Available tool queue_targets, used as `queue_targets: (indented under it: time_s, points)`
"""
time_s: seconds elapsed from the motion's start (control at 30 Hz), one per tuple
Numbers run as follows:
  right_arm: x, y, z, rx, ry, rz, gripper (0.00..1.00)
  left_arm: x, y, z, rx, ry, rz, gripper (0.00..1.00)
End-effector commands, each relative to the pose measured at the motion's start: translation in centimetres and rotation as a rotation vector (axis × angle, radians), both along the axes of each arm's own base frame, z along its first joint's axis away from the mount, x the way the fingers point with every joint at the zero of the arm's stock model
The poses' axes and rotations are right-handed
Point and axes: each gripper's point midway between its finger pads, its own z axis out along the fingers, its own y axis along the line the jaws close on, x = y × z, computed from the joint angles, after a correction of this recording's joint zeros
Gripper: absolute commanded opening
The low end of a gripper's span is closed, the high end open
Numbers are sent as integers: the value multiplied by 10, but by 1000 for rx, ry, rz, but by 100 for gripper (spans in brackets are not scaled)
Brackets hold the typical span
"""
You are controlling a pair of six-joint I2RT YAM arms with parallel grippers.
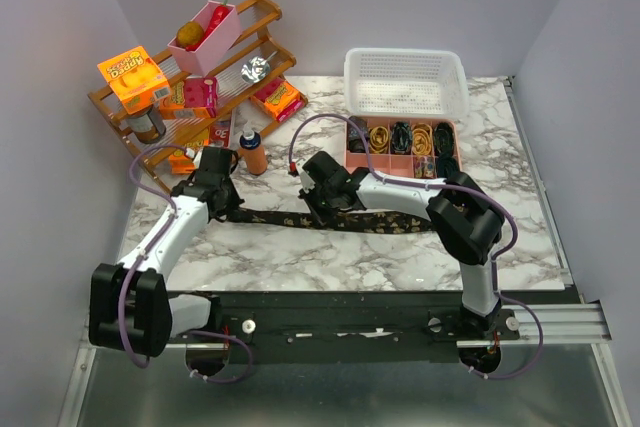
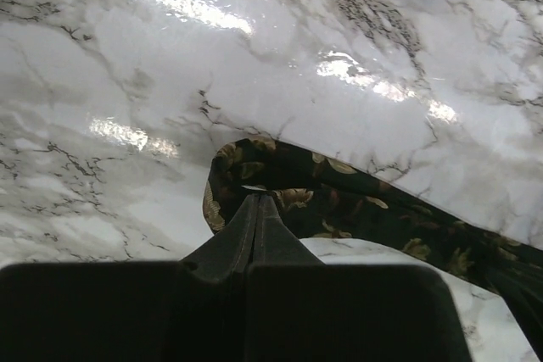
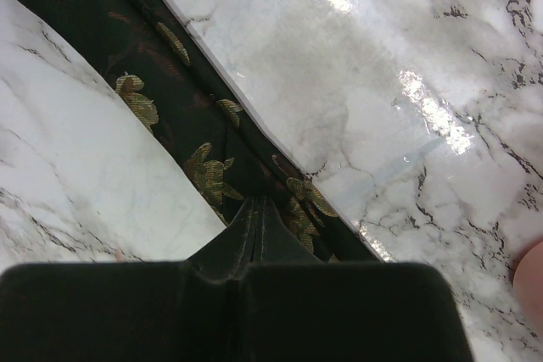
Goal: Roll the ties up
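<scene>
One dark tie (image 1: 380, 221) with a gold-brown pattern lies stretched left to right across the marble table. My left gripper (image 1: 226, 203) is at its left end. In the left wrist view that end of the tie (image 2: 339, 197) curls over, and the gripper (image 2: 257, 198) is shut, pinching its edge. My right gripper (image 1: 326, 209) is near the tie's middle. In the right wrist view the gripper (image 3: 257, 203) is shut, and creases in the tie (image 3: 170, 82) run into its tips. Several cords sit as small coils in a pink organiser (image 1: 352, 159).
A white mesh basket (image 1: 405, 82) stands behind the organiser. A wooden rack (image 1: 262, 15) with food boxes, a pink bin (image 1: 205, 39) and an orange carton (image 1: 132, 77) fills the back left. An orange bottle (image 1: 254, 153) stands close behind my left gripper.
</scene>
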Motion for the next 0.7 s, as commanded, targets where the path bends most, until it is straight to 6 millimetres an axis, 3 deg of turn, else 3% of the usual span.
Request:
queue_targets:
  time_s: [0.0, 0.27, 0.67]
  points:
    - [-28, -36, -54, -178, 118, 3, 1, 3, 19, -9, 90, 13, 73, 0]
    - [-29, -39, -56, -196, 126, 3, 1, 7, 30, -30, 171, 30, 101, 0]
    - [-33, -44, -63, -222, 147, 7, 1, 27, 20, -51, 151, 42, 68, 0]
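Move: The tie's loosely curled left end lies about 5 cm below the left hand, 2 cm ahead and 2 cm to its left. The orange bottle stands some 10 cm ahead and 3 cm right of that hand. The tie runs right to where the right fingertips already rest on it; its left end is about 19 cm left and 2 cm ahead of the right hand. The pink organiser's middle lies roughly 15 cm ahead and 19 cm right of the right hand. Down with the left hand, about 5 cm towards the tie's left end, fingers kept shut; it drifts some 2 cm left early on and eases forward late, the wrist rolling about 10 degrees so its left side rises. The fingertips bring the curled end down towards the table while the shut right fingers stay put, still pinning the tie farther right. ##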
